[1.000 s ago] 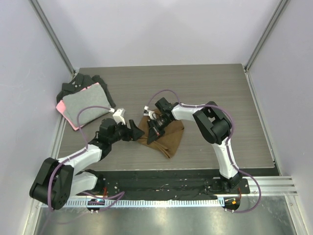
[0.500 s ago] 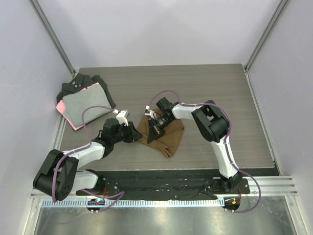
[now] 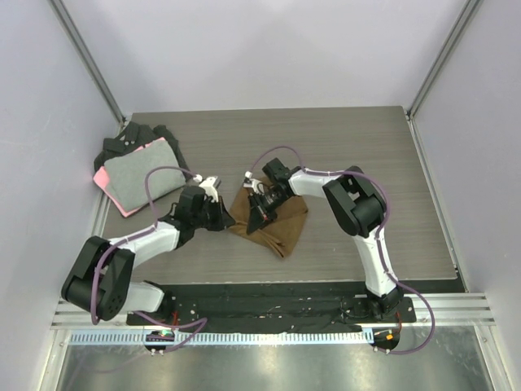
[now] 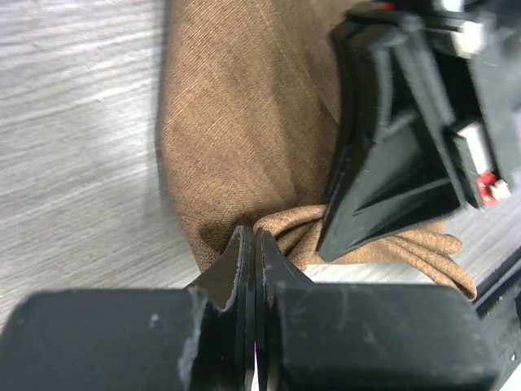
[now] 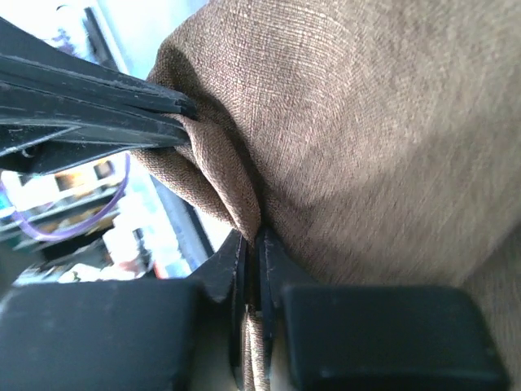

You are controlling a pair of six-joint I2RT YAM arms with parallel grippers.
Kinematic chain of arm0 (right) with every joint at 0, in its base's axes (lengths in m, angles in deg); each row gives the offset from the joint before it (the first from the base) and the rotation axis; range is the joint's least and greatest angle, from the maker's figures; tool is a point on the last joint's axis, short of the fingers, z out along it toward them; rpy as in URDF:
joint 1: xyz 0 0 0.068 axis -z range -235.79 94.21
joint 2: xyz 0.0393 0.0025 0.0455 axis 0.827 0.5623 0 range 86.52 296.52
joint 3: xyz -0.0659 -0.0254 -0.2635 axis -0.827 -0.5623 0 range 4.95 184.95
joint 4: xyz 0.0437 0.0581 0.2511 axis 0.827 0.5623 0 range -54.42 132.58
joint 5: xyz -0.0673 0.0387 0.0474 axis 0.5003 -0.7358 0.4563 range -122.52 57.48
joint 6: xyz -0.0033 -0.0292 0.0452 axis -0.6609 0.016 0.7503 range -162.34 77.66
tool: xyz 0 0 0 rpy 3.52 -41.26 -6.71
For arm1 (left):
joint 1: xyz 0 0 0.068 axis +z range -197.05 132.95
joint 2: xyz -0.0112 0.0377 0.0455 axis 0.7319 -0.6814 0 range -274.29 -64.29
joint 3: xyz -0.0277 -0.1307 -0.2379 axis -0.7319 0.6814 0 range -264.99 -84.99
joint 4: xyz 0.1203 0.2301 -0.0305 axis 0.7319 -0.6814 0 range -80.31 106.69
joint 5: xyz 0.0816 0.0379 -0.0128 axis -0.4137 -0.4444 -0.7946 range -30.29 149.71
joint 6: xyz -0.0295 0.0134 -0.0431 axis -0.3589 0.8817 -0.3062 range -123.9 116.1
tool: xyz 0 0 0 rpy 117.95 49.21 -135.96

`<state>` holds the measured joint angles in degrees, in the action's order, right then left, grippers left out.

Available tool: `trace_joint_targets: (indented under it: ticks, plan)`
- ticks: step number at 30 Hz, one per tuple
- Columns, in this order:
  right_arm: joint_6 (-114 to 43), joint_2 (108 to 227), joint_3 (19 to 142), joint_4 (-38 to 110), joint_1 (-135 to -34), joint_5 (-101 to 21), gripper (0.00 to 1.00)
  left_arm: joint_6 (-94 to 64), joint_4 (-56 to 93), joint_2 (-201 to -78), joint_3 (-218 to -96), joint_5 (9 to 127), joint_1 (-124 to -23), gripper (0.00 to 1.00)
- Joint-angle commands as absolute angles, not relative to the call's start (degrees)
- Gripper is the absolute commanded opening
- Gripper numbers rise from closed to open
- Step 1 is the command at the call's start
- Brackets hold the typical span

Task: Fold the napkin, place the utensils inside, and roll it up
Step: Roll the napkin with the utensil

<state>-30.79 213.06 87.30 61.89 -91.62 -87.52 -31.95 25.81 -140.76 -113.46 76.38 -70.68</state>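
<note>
The brown napkin [image 3: 281, 230] lies bunched in the middle of the table. My left gripper [image 3: 225, 217] is at its left edge; in the left wrist view its jaws [image 4: 256, 238] are shut, tips pinching a fold of the napkin [image 4: 236, 122]. My right gripper [image 3: 255, 213] is just to the right of it, shut on a gathered fold of the napkin [image 5: 366, 138], with cloth showing between its jaws [image 5: 259, 240]. The two grippers face each other, a short span of cloth between them. The left gripper's fingers [image 5: 89, 106] show in the right wrist view. The utensils are out of view.
A grey cloth with a pink edge [image 3: 138, 181] lies at the table's far left on top of black cloths [image 3: 130, 138]. Walls stand close round the left, back and right of the table [image 3: 366, 155].
My left gripper has stayed at the napkin's left edge and gone from open to shut there. The right gripper has stayed on its fold.
</note>
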Motion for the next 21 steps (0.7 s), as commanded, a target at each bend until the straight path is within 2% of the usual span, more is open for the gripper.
trace_joint_targets:
  ticks: [1, 3, 4, 5, 7, 12, 14, 21]
  plan:
    - [-32.85, 204.13, 86.09, 60.55, -90.94, -77.88, 0.25, -33.07, 16.88, -143.47, -118.99, 73.69, -70.95, 0.0]
    - [-34.6, 199.93, 84.85, 60.63, -91.21, -73.4, 0.4, -33.77, 12.41, -145.4, -121.45, 73.6, -71.04, 0.0]
    - [-35.48, 198.33, 83.02, 60.2, -91.38, -72.17, 0.43, -34.39, 11.43, -145.93, -122.16, 73.68, -70.95, 0.0]
    - [-36.62, 196.75, 81.87, 59.67, -91.82, -70.16, 0.51, -34.74, 10.55, -146.64, -122.86, 73.69, -70.95, 0.0]
    - [-38.12, 191.5, 78.19, 57.92, -92.61, -65.14, 0.62, -35.27, 7.65, -148.48, -125.06, 73.95, -70.95, 0.0]
    - [-42.07, 181.19, 69.21, 50.8, -100.66, -48.38, 0.71, -36.15, 3.86, -151.47, -129.27, 75.71, -70.86, 0.0]
    - [-43.91, 178.21, 65.08, 46.32, -104.28, -38.0, 0.74, -36.41, 2.89, -152.09, -129.9, 75.88, -70.86, 0.0]
    - [-45.06, 179.94, 62.43, 39.72, -110.8, -27.34, 0.76, -36.07, 2.54, -151.39, -129.9, 75.88, -70.86, 0.0]
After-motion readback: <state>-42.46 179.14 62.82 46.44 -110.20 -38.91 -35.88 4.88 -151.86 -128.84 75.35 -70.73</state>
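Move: The right hand pinches the napkin's near-left folded edge. The middle of the napkin lies some 4 cm ahead of it, 6 cm to its right and 2 cm lower; the napkin's near corner is about 6 cm back and 9 cm right, and its left end about 2 cm ahead and 4 cm left. From the left hand, already shut on that left end, the napkin's middle is about 2 cm ahead, 10 cm right and 3 cm below. Up and off the fold goes the right hand: its fingers open wide and let go of the napkin, and it lifts about 7 cm, drifting rightward, then comes back and a little down over the near folded edge. Meanwhile the wrist swings some 55 degrees, turning the fingers from left-and-back to left and slightly forward. The left hand keeps its shut fingers on the napkin's left end, sinking a little and tipping steeper. ##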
